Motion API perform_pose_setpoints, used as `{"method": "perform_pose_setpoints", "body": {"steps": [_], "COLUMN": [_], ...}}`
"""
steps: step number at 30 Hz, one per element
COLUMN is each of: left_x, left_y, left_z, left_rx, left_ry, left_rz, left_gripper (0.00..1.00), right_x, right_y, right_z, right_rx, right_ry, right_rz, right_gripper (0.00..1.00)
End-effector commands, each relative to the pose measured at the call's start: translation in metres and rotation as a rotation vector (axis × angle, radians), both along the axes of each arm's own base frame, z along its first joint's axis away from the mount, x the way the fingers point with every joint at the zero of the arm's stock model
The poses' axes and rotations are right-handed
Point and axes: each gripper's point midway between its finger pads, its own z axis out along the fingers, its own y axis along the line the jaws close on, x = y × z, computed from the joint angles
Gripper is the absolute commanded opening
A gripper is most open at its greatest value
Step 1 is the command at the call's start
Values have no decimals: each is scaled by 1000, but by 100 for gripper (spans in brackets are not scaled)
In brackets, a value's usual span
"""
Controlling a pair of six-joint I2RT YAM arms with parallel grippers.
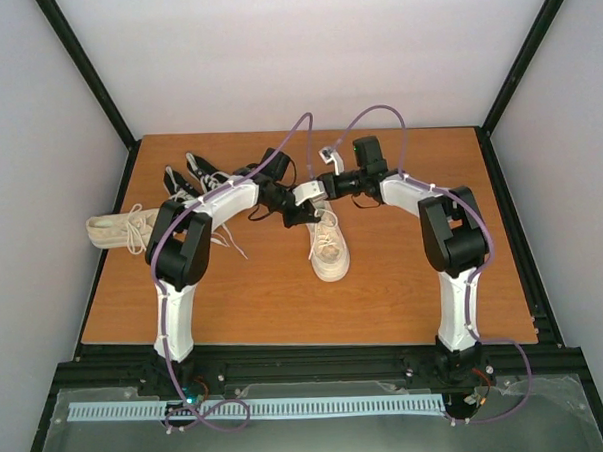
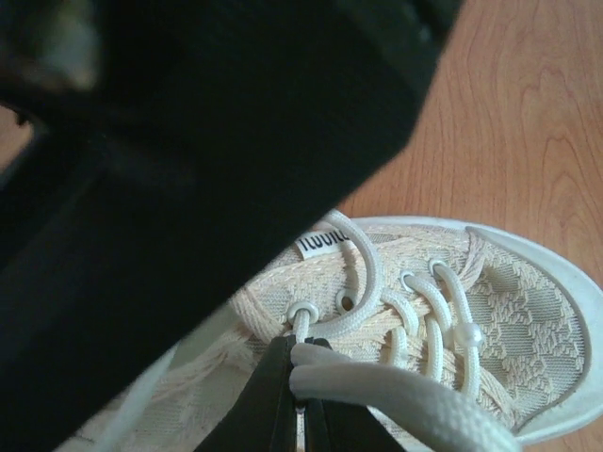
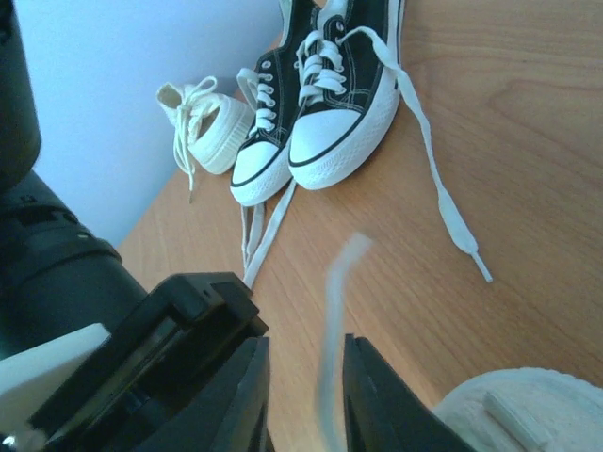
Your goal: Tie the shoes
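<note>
A cream shoe (image 1: pixel 331 250) lies toe toward me at mid-table, with both grippers over its tongue end. In the left wrist view my left gripper (image 2: pixel 303 353) is shut on a cream lace (image 2: pixel 405 395) just below the top eyelet of this shoe (image 2: pixel 509 311). My right gripper (image 1: pixel 318 190) is open; in the right wrist view a blurred lace end (image 3: pixel 337 311) stands between its fingers (image 3: pixel 306 395), close to the right one. The two black shoes (image 3: pixel 320 104) and the second cream shoe (image 3: pixel 207 122) sit further off, with loose laces.
The black pair (image 1: pixel 194 176) stands at the back left and the other cream shoe (image 1: pixel 117 231) lies at the left table edge. The right arm's black body (image 2: pixel 207 141) fills most of the left wrist view. A long white lace (image 3: pixel 438 184) trails over the wood.
</note>
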Motion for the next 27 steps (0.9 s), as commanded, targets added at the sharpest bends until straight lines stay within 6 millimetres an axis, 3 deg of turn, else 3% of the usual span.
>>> {"method": "perform_pose_setpoints", "body": {"steps": [1, 4, 10, 15, 18, 22, 27], "left_x": [1, 1, 1, 0, 1, 1, 1], "left_y": [-6, -6, -6, -6, -6, -7, -7], "left_z": [28, 28, 27, 24, 24, 24, 25], "left_rx": [-47, -48, -49, -47, -47, -47, -47], "left_ry": [-61, -56, -51, -36, -35, -35, -33], "left_rz": [-26, -25, -23, -20, -17, -16, -15], "left_gripper": [1, 1, 1, 1, 1, 1, 1], "right_x": [-4, -4, 0, 10, 5, -23, -65], "right_y": [2, 0, -10, -50, -76, -85, -63], "right_z": [-6, -5, 15, 38, 39, 29, 32], "right_rx": [-6, -24, -40, -22, -44, -102, -97], "right_ry": [19, 13, -38, -83, -116, -207, -424], "right_rz": [30, 23, -14, -137, -191, -162, -83], "right_gripper": [28, 32, 35, 36, 38, 39, 43]}}
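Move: The left hand, shut on the looped lace, is just over the beige shoe's eyelets; the shoe's middle lies about 4 cm back, 2 cm right and 5 cm below. The right hand, its fingers already parting around the other lace, has that pinched loop some 6 cm back, 3 cm right and 5 cm below. The shoe's middle is roughly 10 cm back and 5 cm right of the right hand, the nearer black sneaker about 20 cm left and 5 cm ahead, both some 10 cm down. The right fingers let go of the lace, opening further to nearly half wide while the hand dips about 1 cm. Emptied, that hand then swings off to the right above the shoe's heel end, about 9 cm, rising past its starting height and finally coming back some 4 cm towards its base, tipping slightly. The left hand stays put, keeping its pinch on the loop. ##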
